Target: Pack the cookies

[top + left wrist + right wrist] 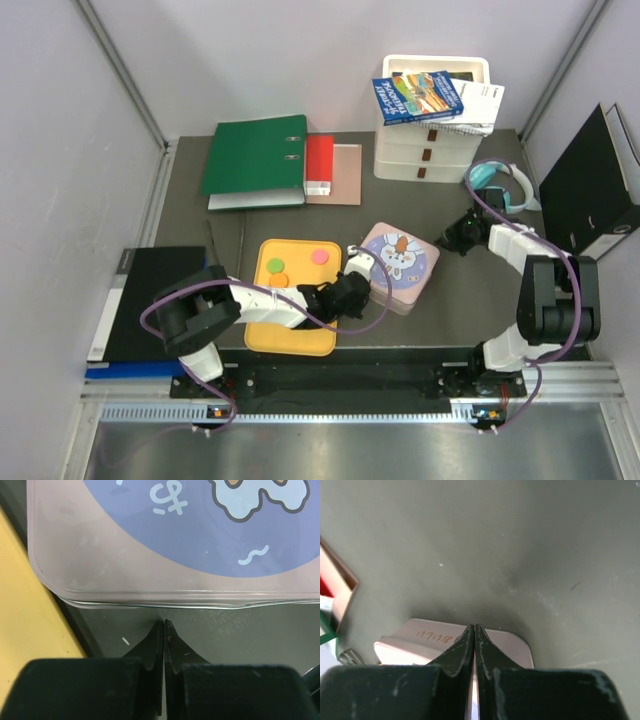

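Three cookies lie on the yellow tray (pixel 290 330): an orange cookie (pixel 275 266), a green cookie (pixel 279 281) and a pink cookie (pixel 320 256). Just right of the tray sits a pink tin (pixel 405 270) with a bunny lid, closed. My left gripper (pixel 362 288) is shut and empty, its tips just short of the tin's near edge. In the left wrist view the left gripper (pixel 164 622) points at the tin (pixel 150 555), with the tray (pixel 25 630) at the left. My right gripper (pixel 450 240) hovers right of the tin. The right gripper (pixel 472 626) is shut above a corner of the tin (pixel 420 637).
A green binder (pixel 255 155) and a red book (pixel 319 165) lie at the back. A white drawer unit (pixel 430 140) carries books. Teal headphones (pixel 497 190) and a black binder (pixel 590 185) are at the right. A black folder (pixel 150 300) lies at the left.
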Tool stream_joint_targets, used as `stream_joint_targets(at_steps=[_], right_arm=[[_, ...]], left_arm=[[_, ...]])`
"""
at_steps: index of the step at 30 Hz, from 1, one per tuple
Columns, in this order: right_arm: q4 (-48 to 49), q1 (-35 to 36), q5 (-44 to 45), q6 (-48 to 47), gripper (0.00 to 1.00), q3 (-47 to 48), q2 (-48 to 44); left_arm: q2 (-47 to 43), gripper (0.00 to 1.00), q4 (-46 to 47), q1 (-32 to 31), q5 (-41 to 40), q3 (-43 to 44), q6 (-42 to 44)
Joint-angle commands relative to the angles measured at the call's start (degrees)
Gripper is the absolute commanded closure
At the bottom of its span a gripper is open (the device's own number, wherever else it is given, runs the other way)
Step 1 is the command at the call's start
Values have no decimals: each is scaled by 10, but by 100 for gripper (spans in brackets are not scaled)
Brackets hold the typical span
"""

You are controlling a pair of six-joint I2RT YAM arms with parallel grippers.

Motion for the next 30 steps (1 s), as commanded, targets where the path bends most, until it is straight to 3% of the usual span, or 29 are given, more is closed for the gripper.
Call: stream_joint_targets(at_steps=[1, 12, 30], right_arm=[[25, -3, -28, -2, 100, 20, 37], [51, -3, -109, -20, 100, -53, 24], [-9, -3, -137, -43, 100, -142, -87]], left_arm=[[-15, 100, 4, 3, 0, 1, -11], [16, 100, -8, 37, 27, 36, -16], [73, 100, -24, 92, 76, 93, -9]])
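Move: My closed left fingertips are low at the near side of the lidded cookie box, whose middle is about 7 cm ahead and 7 cm to the right, roughly level; the yellow tray's middle lies some 20 cm to their left and 1 cm back. From my closed right fingertips, by its far right corner, the box is about 10 cm left, 5 cm back and 3 cm lower, and the headphones some 13 cm ahead and 16 cm right. I turn the box between two shut grippers. My right hand first drops some 3 cm, edging left, beside the box's far right corner, then draws back about 5 cm, its tips pushing on that side. Meanwhile my left hand pushes forward about 4 cm against the near left side, staying low, and tips down slightly. ##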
